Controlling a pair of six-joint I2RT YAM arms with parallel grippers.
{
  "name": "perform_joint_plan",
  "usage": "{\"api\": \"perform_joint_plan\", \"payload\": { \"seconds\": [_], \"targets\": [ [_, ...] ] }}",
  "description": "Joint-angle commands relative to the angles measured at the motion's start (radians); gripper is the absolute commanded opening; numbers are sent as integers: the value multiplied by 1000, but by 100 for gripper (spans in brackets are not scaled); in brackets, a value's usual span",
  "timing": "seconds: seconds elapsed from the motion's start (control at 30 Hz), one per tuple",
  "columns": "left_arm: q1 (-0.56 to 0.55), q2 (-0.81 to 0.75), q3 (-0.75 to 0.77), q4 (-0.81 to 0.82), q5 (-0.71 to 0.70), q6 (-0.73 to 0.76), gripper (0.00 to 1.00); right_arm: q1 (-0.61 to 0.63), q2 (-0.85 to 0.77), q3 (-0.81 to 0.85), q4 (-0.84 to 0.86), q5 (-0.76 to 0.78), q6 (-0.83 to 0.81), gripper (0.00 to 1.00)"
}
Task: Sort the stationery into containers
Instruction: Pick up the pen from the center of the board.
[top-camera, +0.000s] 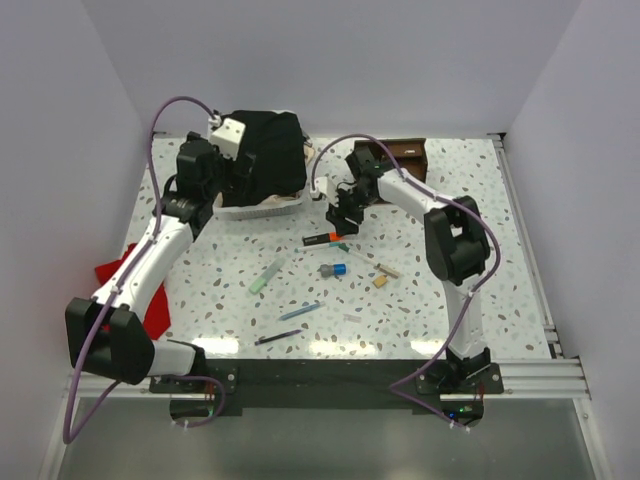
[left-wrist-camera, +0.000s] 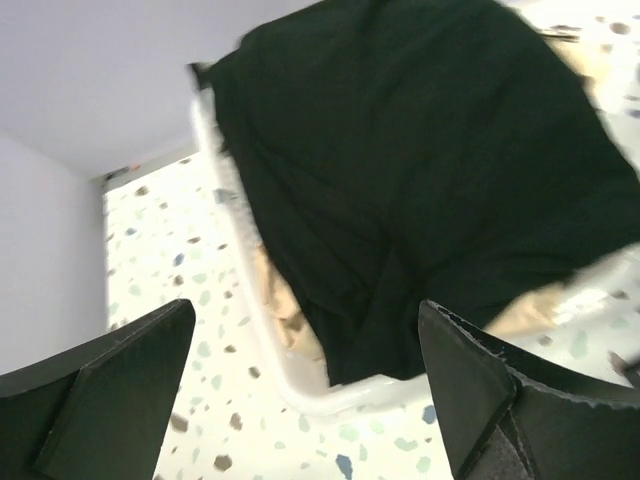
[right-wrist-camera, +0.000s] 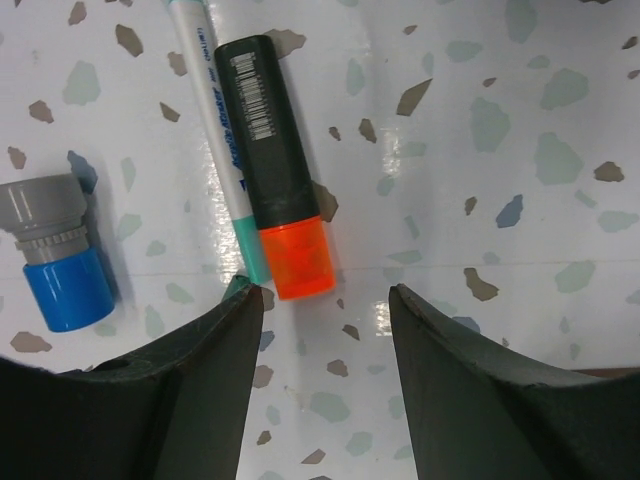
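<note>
A black marker with an orange cap (right-wrist-camera: 272, 160) lies on the speckled table beside a white pen with a teal end (right-wrist-camera: 215, 130). My right gripper (right-wrist-camera: 325, 300) hovers open just short of the orange cap, nothing between its fingers. The blue-grey sharpener (right-wrist-camera: 55, 260) lies in front of the marker. From above, my right gripper (top-camera: 340, 218) sits over the marker (top-camera: 325, 238), in front of the brown organiser (top-camera: 400, 155). A pale green pen (top-camera: 266, 275), blue pen (top-camera: 300, 311), black pen (top-camera: 278, 337) and tan eraser (top-camera: 381, 282) lie loose. My left gripper (left-wrist-camera: 305, 320) is open.
A black cloth (left-wrist-camera: 420, 170) fills a white tray (left-wrist-camera: 300, 390) at the back left, right in front of my left gripper (top-camera: 232, 185). A red cloth (top-camera: 150, 300) lies under the left arm. White walls close in the table on both sides.
</note>
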Motion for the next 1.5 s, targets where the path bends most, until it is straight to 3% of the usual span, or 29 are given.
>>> {"api": "perform_joint_plan", "payload": {
  "seconds": [0.0, 0.13, 0.27, 0.4, 0.47, 0.53, 0.73, 0.9, 1.47],
  "targets": [
    [-10, -27, 16, -82, 305, 133, 97, 4, -14, 22, -54, -32, -24, 56],
    [-95, 50, 115, -236, 486, 256, 97, -40, -160, -79, 98, -28, 113, 56],
    [-183, 212, 301, -427, 519, 358, 90, -137, -255, -127, 248, -60, 430, 57],
    [-266, 338, 404, -480, 534, 458, 82, -235, -361, -200, 364, -45, 633, 57],
    [-297, 405, 442, -512, 565, 502, 74, -260, -421, -249, 413, -41, 694, 57],
    [-317, 459, 500, -570, 592, 546, 69, -270, -448, -269, 415, -32, 707, 58],
    [-366, 653, 675, -699, 548, 612, 73, -338, -528, -332, 427, -35, 782, 59],
    [-398, 693, 660, -702, 485, 683, 75, -415, -527, -342, 430, -43, 862, 58],
    [-396, 829, 678, -578, 489, 614, 67, -507, -551, -326, 379, -11, 879, 59]
  ]
}}
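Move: The black pen with the orange cap, in the middle of the board, lies about 24 cm to my left hand's right, 5 cm back and 23 cm below. From my right hand it lies some 5 cm left, 2 cm back and 4 cm below. A teal-capped marker lies 2 cm behind the pen; the blue-and-grey tube about 8 cm back and 3 cm right of it; the green-capped marker 11 cm right and 5 cm back of it. I swing my left hand about 25 cm right and, mostly in the second half, sink it 20 cm from beside the black cloth down over the pen, turning it some 65 degrees clockwise and pointing it down while its fingers narrow to about two thirds, without touching. My empty right hand clears out, up 15 cm and right nearly 20 cm, also turning clockwise. ##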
